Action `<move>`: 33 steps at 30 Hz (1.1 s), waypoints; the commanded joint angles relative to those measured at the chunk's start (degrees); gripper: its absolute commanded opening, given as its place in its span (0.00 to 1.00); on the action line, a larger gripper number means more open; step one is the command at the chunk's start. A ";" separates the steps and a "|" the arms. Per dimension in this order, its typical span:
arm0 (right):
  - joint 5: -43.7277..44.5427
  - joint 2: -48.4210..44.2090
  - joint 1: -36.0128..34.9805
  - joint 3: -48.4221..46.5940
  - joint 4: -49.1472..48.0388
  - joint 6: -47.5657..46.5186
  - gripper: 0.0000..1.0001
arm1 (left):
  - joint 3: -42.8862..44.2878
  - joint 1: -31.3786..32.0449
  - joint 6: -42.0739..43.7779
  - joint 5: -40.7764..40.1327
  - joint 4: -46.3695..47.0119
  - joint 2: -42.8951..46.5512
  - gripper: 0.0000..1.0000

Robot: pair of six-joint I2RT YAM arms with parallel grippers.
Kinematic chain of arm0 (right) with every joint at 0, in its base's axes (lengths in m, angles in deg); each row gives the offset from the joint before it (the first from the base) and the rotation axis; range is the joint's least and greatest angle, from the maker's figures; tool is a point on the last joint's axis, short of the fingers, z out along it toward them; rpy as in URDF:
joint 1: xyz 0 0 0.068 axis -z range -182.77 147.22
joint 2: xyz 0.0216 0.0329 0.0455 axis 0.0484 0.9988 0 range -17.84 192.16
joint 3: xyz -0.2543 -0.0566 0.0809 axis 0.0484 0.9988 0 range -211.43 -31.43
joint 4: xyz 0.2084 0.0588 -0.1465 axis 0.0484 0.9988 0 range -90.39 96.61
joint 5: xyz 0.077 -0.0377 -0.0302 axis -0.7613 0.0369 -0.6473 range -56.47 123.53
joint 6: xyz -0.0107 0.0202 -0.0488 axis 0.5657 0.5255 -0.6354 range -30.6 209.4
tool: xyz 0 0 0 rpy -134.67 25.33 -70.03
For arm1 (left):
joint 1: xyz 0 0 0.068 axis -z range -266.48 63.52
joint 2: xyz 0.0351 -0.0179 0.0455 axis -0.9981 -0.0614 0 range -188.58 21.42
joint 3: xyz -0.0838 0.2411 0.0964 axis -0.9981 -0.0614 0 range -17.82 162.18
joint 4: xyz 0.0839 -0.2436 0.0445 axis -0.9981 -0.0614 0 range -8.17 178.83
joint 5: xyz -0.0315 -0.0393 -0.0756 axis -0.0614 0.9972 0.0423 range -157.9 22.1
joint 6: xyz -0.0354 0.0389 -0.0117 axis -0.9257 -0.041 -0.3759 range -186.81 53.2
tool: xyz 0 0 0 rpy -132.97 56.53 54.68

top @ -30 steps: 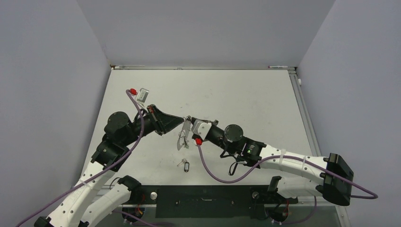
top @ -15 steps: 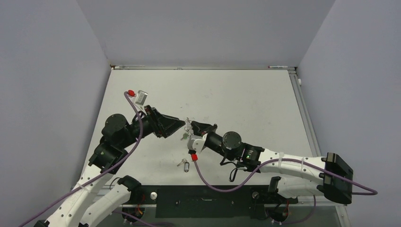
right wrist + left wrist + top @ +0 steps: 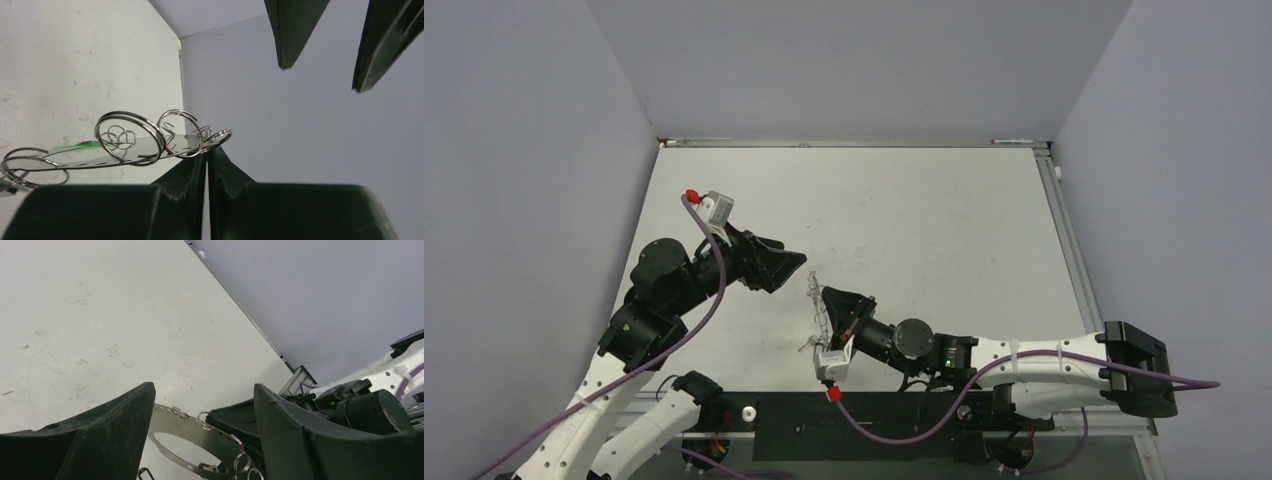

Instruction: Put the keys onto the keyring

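Note:
The keyring (image 3: 816, 301) is a thin metal strip carrying several wire rings. My right gripper (image 3: 827, 297) is shut on one end of it and holds it above the table. In the right wrist view the strip (image 3: 125, 150) sticks out left from the closed fingertips (image 3: 206, 150). My left gripper (image 3: 797, 263) is open, just up and left of the keyring and apart from it. Its wrist view shows the strip (image 3: 200, 432) beyond and below the spread jaws (image 3: 202, 390). A small silvery key (image 3: 807, 346) lies on the table beside the right wrist.
The right wrist's white camera block (image 3: 834, 357) hangs over the near part of the table, next to the key. The black base rail (image 3: 864, 415) runs along the near edge. Grey walls close in the back and both sides.
The left gripper opened, let go of the keyring and drew back to the left. The right arm swung toward the near edge, carrying the keyring with it.

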State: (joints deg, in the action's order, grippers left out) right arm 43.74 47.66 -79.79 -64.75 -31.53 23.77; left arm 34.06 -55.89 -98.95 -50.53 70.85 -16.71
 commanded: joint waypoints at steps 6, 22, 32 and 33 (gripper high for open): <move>11.35 1.14 -8.74 5.59 -20.55 -26.25 0.05 | 6.81 -0.53 9.65 12.60 -6.42 -6.85 0.61; 12.89 7.69 -10.22 8.75 -36.09 -43.61 0.05 | 2.37 -0.71 10.09 24.93 0.47 -8.78 0.50; 13.46 7.67 -10.26 7.80 -37.16 -43.74 0.05 | -0.47 -0.71 6.54 29.86 5.35 -9.43 0.41; 13.51 7.83 -10.26 7.71 -37.51 -43.79 0.05 | -0.60 -0.71 6.14 30.21 5.73 -9.49 0.40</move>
State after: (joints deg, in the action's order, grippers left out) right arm 56.25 55.20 -89.51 -54.15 -63.81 -18.94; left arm 33.99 -56.26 -90.81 -24.19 70.59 -26.79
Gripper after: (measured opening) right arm 0.060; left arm 0.416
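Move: The metal keyring plate hangs from my right fingertips, its middle about 3 cm back, 1 cm to the left and 4 cm below them. From my open, empty left hand that middle lies some 7 cm back, 4 cm right and 12 cm below; the right fingertips are about 4 cm back, 5 cm right and 8 cm below it. The loose key lies on the table roughly 4 cm back, 1 cm right and 30 cm below the left hand. I bring my left hand right, down and back, about 7 cm in all, towards the plate's ringed end beside my right fingertips, turning it some 25 degrees clockwise while its fingers partly close. My right hand keeps its pinch, draws the plate back about 3 cm, then lifts it, rolling so its forward side rises some 40 degrees. ##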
